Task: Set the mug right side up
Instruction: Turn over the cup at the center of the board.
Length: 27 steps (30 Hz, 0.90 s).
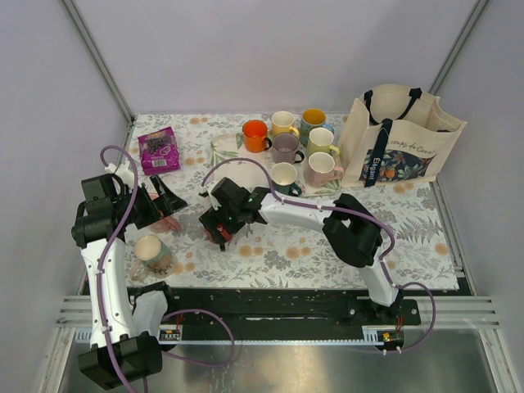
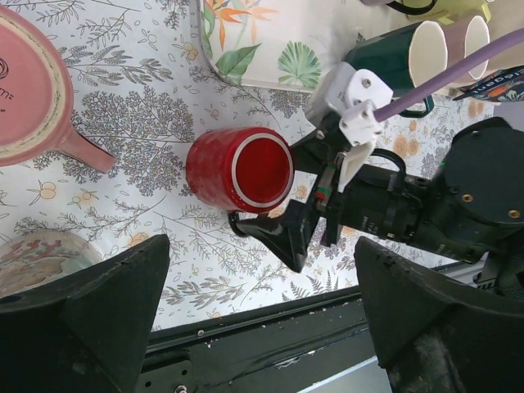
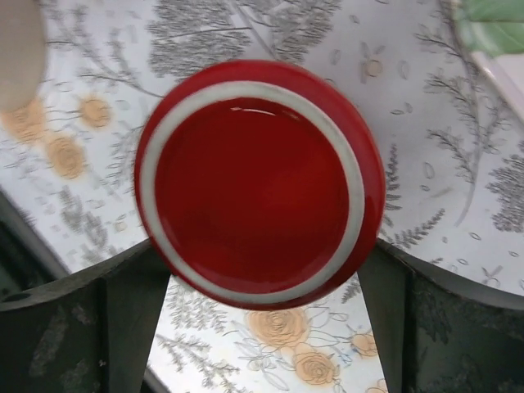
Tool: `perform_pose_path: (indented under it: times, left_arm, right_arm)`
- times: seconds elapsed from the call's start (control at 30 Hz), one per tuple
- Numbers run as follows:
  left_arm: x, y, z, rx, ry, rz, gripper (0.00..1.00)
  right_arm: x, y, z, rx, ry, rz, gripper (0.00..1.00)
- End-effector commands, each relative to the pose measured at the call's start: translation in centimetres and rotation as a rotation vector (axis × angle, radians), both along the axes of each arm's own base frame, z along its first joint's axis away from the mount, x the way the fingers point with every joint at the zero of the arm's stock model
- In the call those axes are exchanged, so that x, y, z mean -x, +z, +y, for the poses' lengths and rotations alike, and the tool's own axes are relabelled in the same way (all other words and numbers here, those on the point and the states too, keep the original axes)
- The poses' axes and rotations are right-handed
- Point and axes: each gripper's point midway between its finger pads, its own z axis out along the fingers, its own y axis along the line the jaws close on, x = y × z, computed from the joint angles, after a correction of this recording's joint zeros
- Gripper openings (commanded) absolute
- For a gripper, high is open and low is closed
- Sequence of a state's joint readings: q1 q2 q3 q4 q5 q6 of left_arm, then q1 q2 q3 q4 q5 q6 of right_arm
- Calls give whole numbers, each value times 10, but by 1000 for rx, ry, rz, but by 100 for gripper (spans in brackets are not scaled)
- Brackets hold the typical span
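Note:
The mug (image 2: 24,82), salmon pink, stands upside down at the top left of the left wrist view, base up and handle pointing right. In the top view only a pink sliver (image 1: 170,223) shows under my left gripper (image 1: 164,203). That left gripper (image 2: 262,327) is open and empty, hovering roughly above the mug over the mat's left side. My right gripper (image 3: 262,327) is open, its fingers straddling an inverted red mug (image 3: 258,180), which also shows in the left wrist view as the red mug (image 2: 237,168), apart from the pink one.
A patterned beige mug (image 1: 151,252) stands upside down near the left arm. At the back, a leaf-print tray (image 1: 221,151) holds several mugs, a dark green mug (image 1: 285,177) nearest. A tote bag (image 1: 401,139) stands back right and a purple packet (image 1: 159,150) back left.

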<state>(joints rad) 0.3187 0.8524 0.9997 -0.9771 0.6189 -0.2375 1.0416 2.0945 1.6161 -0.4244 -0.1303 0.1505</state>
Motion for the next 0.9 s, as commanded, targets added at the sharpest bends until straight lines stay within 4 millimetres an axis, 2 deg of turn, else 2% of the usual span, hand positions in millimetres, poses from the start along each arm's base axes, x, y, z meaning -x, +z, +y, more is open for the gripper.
perform_pose_path:
  times: [0.0, 0.07, 0.17, 0.27, 0.4, 0.63, 0.73, 0.87]
  left_arm:
    - [-6, 17, -1, 5, 0, -69, 97]
    - [-6, 18, 0, -2, -2, -74, 98]
    - [-5, 15, 1, -10, -1, -71, 97]
    - [-6, 13, 1, -12, 0, -68, 97]
    - [-6, 12, 1, -6, -2, -64, 97]
    - [-6, 15, 1, -11, -8, -75, 96]
    - [-6, 16, 2, -22, -7, -83, 96]
    - [-6, 19, 3, -42, -13, -99, 96]
  right_arm:
    - [-27, 5, -9, 71, -110, -130, 100]
    - [-35, 4, -22, 108, -129, -160, 100]
    - [-36, 6, -30, 126, -66, -193, 98]
    - [-30, 9, -27, 110, 54, -203, 90]
    - [-12, 8, -11, 52, 234, -163, 73]
    - [-13, 1, -6, 53, 206, -133, 59]
    - [-16, -9, -14, 89, 148, -128, 46]
    - [-15, -21, -24, 127, 147, -128, 44]
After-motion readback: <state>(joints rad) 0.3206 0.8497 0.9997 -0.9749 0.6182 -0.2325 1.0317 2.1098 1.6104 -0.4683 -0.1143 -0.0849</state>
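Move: The upside-down red mug sits right at the right hand's open fingers, its middle about 3 cm to the left, 1 cm ahead and 2 cm lower. At much that height, the upturned pink mug stands some 20 cm left and 5 cm ahead, the floral mug 20 cm left and 5 cm back, the dark green mug 15 cm right and 14 cm ahead. From the left hand the red mug is roughly 12 cm right, 3 cm ahead and 18 cm below. The right hand shifts about 2 cm right, slightly down, turning counter-clockwise as its fingers half close around the handle. ##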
